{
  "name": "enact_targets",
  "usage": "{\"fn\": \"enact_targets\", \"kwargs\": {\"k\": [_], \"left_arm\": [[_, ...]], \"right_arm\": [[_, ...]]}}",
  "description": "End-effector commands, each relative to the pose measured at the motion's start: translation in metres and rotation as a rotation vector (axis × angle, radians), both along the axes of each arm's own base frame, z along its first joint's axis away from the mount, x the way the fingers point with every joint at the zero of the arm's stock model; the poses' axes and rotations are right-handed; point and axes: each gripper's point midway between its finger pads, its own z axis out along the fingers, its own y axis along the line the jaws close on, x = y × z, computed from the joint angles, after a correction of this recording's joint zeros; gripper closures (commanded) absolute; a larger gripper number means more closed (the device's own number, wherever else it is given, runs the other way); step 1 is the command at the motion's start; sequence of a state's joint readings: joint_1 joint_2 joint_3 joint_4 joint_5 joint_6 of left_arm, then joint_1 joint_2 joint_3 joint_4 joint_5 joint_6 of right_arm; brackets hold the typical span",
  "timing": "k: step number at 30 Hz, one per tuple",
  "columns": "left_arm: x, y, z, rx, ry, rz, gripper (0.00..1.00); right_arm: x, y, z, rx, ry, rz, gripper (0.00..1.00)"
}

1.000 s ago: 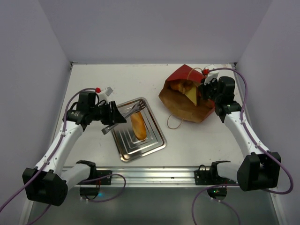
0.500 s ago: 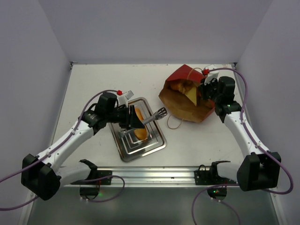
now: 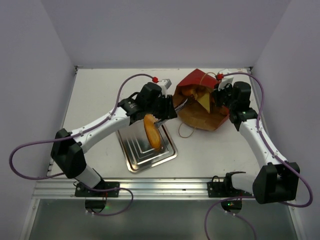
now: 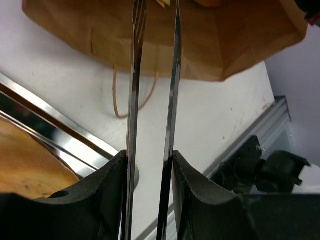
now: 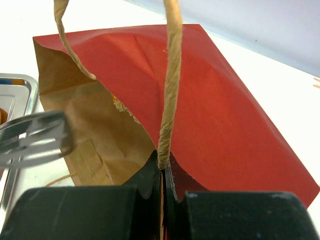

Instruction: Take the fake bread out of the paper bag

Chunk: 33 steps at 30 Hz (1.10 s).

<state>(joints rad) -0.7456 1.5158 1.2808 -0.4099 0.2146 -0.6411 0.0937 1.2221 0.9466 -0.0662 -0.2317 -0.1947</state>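
The paper bag [image 3: 202, 107], dark red outside and brown inside, lies on its side with its mouth facing left. My right gripper [image 5: 163, 167] is shut on its tan string handle [image 5: 170, 90] and holds the mouth open. Inside show a pale yellow wedge [image 3: 204, 102] and a golden piece [image 3: 192, 92] of fake bread. A long golden loaf [image 3: 152, 131] lies on the silver tray [image 3: 141, 155]. My left gripper [image 4: 148, 160] is shut on metal tongs [image 4: 134, 75]. The tongs' tips [image 5: 35, 139] sit at the bag's mouth, slightly apart, with nothing between them.
A loose string handle [image 4: 117, 100] of the bag loops on the table between tray and bag. The tray's rim [image 4: 60, 130] lies just left of the tongs. Side walls and a back wall enclose the table; a metal rail [image 3: 165, 186] runs along the near edge.
My left arm has swung right from over the tray to the bag's mouth, carrying the tongs. The loaf stays on the tray. The right arm has not moved.
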Motion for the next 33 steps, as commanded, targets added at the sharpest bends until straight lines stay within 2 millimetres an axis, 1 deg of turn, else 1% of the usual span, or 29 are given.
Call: {"fn": "enact_targets", "kwargs": {"k": [1,2,3,4,5,6,7,9,10,11,13,14,15,20,21,27,33], "left_arm": [[0.04,-0.012,0.028,0.067,-0.179,0.083,0.58],[0.049,-0.011,0.029,0.101,-0.206,0.119,0.58],[0.051,-0.015,0.03,0.124,-0.222,0.124,0.58],[0.057,-0.02,0.029,0.159,-0.232,0.122,0.58],[0.064,-0.019,0.029,0.191,-0.251,0.148,0.57],[0.064,-0.022,0.017,0.24,-0.248,0.133,0.57],[0.069,-0.026,0.028,0.237,-0.274,0.14,0.57],[0.073,-0.026,0.026,0.288,-0.294,0.161,0.57],[0.078,-0.029,0.028,0.301,-0.309,0.165,0.57],[0.081,-0.027,0.028,0.323,-0.319,0.184,0.57],[0.083,-0.028,0.024,0.348,-0.328,0.182,0.57],[0.086,-0.028,0.028,0.354,-0.341,0.194,0.57],[0.086,-0.028,0.023,0.376,-0.339,0.189,0.57],[0.089,-0.035,0.02,0.401,-0.354,0.177,0.57],[0.089,-0.037,0.014,0.415,-0.349,0.171,0.57],[0.091,-0.041,0.013,0.423,-0.354,0.166,0.56],[0.085,-0.044,0.02,0.393,-0.351,0.149,0.55]], "right_arm": [[0.002,0.0,0.004,0.018,-0.015,0.006,1.0],[0.002,0.001,0.003,0.019,-0.014,0.01,1.0],[0.002,0.001,0.004,0.019,-0.015,0.009,1.0],[0.002,0.001,0.004,0.019,-0.017,0.01,1.0],[0.001,0.001,0.003,0.019,-0.012,0.01,1.0],[0.002,0.001,0.003,0.019,-0.014,0.01,1.0],[0.002,0.001,0.003,0.019,-0.014,0.01,1.0],[0.002,0.001,0.003,0.02,-0.014,0.012,1.0],[0.002,0.001,0.002,0.019,-0.012,0.01,1.0],[0.001,0.002,0.003,0.02,-0.014,0.013,1.0],[0.001,0.002,0.003,0.02,-0.015,0.013,1.0],[0.001,0.001,0.003,0.021,-0.015,0.011,1.0],[0.001,0.002,0.003,0.021,-0.015,0.013,1.0],[0.001,0.002,0.003,0.021,-0.015,0.014,1.0],[0.001,0.002,0.003,0.021,-0.015,0.014,1.0],[0.001,0.002,0.004,0.021,-0.017,0.014,1.0],[0.001,0.002,0.003,0.021,-0.015,0.014,1.0]]}}
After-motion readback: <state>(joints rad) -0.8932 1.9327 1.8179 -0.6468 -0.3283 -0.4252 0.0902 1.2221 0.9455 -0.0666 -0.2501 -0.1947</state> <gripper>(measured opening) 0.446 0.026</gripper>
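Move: The left hand, holding the metal tongs, has the nearest bread in the bag, an orange bun, about 10 cm ahead, 8 cm to its right and 12 cm lower. The cheese wedge lies some 7 cm ahead and 14 cm right at a similar depth; the long roll on the tray is roughly 7 cm back, 8 cm left and 17 cm down. From the right hand, that bun is level in reach, about 9 cm left and 13 cm below. Forward about 8 cm and some 4 cm to the right, the left hand takes the tongs tips-first into the left side of the bag's mouth, under the red upper side, slowing towards the orange bun. As it goes, the wrist swings the tips counter-clockwise, some 30 degrees, from mostly rightward to mostly forward, still slanting down; the tongs' opening stays put. The right hand stays still and keeps the bag's rim pinched. ##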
